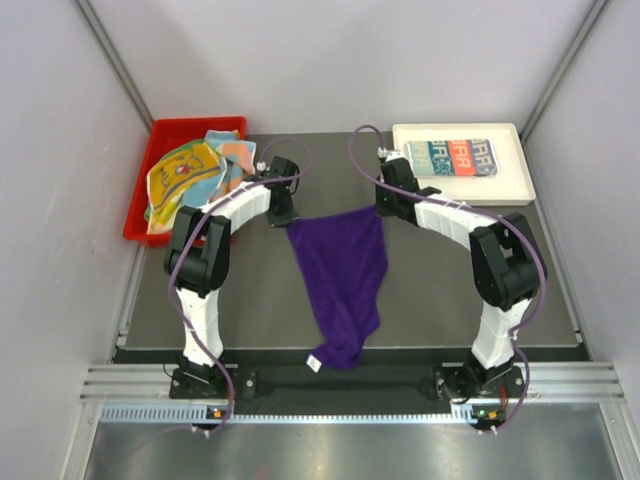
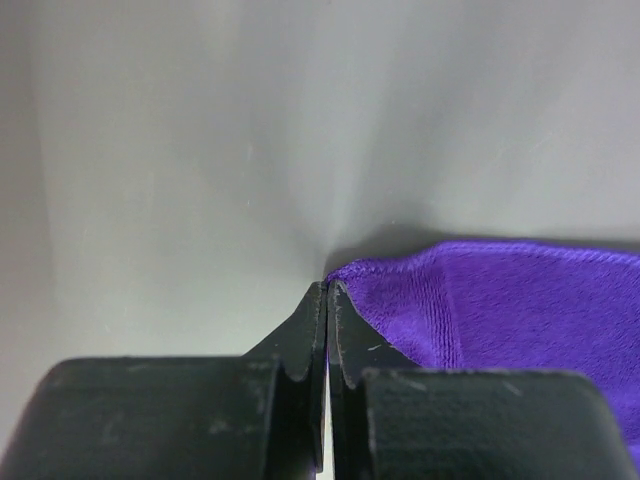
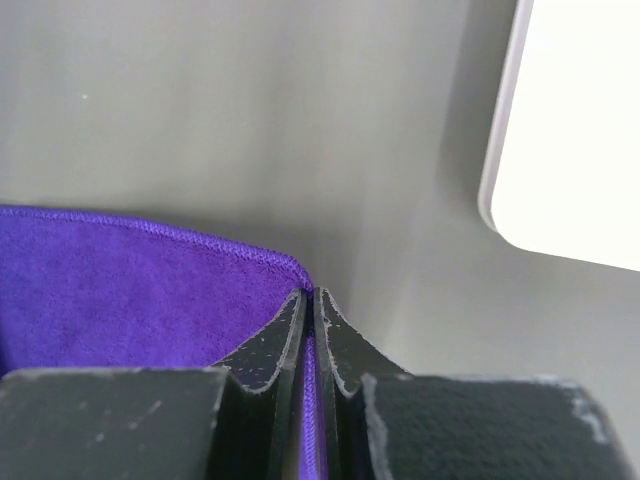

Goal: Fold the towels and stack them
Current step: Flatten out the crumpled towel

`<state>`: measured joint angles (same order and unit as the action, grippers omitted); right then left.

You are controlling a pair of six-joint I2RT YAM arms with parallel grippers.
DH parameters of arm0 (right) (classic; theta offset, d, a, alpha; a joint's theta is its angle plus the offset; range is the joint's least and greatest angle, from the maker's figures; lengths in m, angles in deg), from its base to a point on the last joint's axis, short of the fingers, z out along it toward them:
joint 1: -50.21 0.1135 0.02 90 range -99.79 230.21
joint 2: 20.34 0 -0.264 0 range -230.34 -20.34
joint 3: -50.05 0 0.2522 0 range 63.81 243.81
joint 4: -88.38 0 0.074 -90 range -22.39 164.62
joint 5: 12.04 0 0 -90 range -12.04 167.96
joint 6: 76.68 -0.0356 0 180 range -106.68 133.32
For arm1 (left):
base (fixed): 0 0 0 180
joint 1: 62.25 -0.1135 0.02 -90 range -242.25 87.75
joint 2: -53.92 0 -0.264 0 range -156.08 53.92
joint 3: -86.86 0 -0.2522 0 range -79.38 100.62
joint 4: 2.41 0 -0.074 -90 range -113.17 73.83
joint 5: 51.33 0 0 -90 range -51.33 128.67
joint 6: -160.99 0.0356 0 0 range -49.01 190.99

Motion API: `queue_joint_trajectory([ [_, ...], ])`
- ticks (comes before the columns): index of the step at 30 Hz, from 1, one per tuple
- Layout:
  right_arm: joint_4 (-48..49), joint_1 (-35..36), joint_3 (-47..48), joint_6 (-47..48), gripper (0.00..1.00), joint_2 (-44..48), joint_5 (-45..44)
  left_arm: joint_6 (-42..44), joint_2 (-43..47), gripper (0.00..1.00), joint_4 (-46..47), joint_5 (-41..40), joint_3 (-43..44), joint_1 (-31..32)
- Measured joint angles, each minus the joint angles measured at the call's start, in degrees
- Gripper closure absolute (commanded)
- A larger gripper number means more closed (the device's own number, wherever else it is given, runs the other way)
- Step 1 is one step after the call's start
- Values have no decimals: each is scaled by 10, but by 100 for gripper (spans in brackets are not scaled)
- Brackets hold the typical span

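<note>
A deep purple towel (image 1: 340, 270) hangs stretched between my two grippers over the middle of the dark mat, its lower end trailing to the near edge. My left gripper (image 1: 287, 217) is shut on the towel's far left corner (image 2: 345, 272). My right gripper (image 1: 383, 210) is shut on the far right corner (image 3: 300, 275), with purple hem between its jaws. A folded teal, orange and white lettered towel (image 1: 452, 157) lies in the white tray (image 1: 520, 190). Several multicoloured towels (image 1: 195, 172) are heaped in the red bin (image 1: 140, 215).
The red bin stands at the far left and the white tray at the far right, its corner (image 3: 560, 130) close beside my right gripper. Grey walls close in both sides. A metal rail (image 1: 340, 385) runs along the near edge.
</note>
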<state>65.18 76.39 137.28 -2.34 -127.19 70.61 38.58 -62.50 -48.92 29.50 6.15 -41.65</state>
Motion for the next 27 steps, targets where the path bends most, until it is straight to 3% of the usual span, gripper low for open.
queue_joint_trajectory([
  [8,0,-7,0,0,95,-1,-1,6,0,66,2,10,-15,-1],
  [11,0,-7,0,0,95,-1,-1,7,2,59,3,12,-18,-1],
  [15,0,-7,0,0,95,-3,-1,7,5,53,9,17,-24,-1],
  [27,0,-9,0,0,95,-6,-1,-3,46,50,43,59,-77,-1],
])
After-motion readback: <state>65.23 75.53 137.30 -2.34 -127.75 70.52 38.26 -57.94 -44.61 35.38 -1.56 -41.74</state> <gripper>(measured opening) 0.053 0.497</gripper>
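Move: The purple towel's far-left corner is already pinched at the left gripper's fingertips, with the table only about 1 cm below. The towel's far-right corner sits some 17 cm to the right and about 2 cm farther out, and the red bin's middle is roughly 20 cm left and 11 cm ahead. From the right gripper, which holds that far-right corner, the far-left corner lies about 17 cm to the left and 2 cm back. Open the left gripper to about half way to let go of the towel's far-left corner, easing down and back by about a centimetre as the fingers part. Then draw it farther back, about 2.5 cm in all and a centimetre to the right, keeping it low with the towel's left edge between the fingers. Keep the right gripper shut on its corner, nearly still. ##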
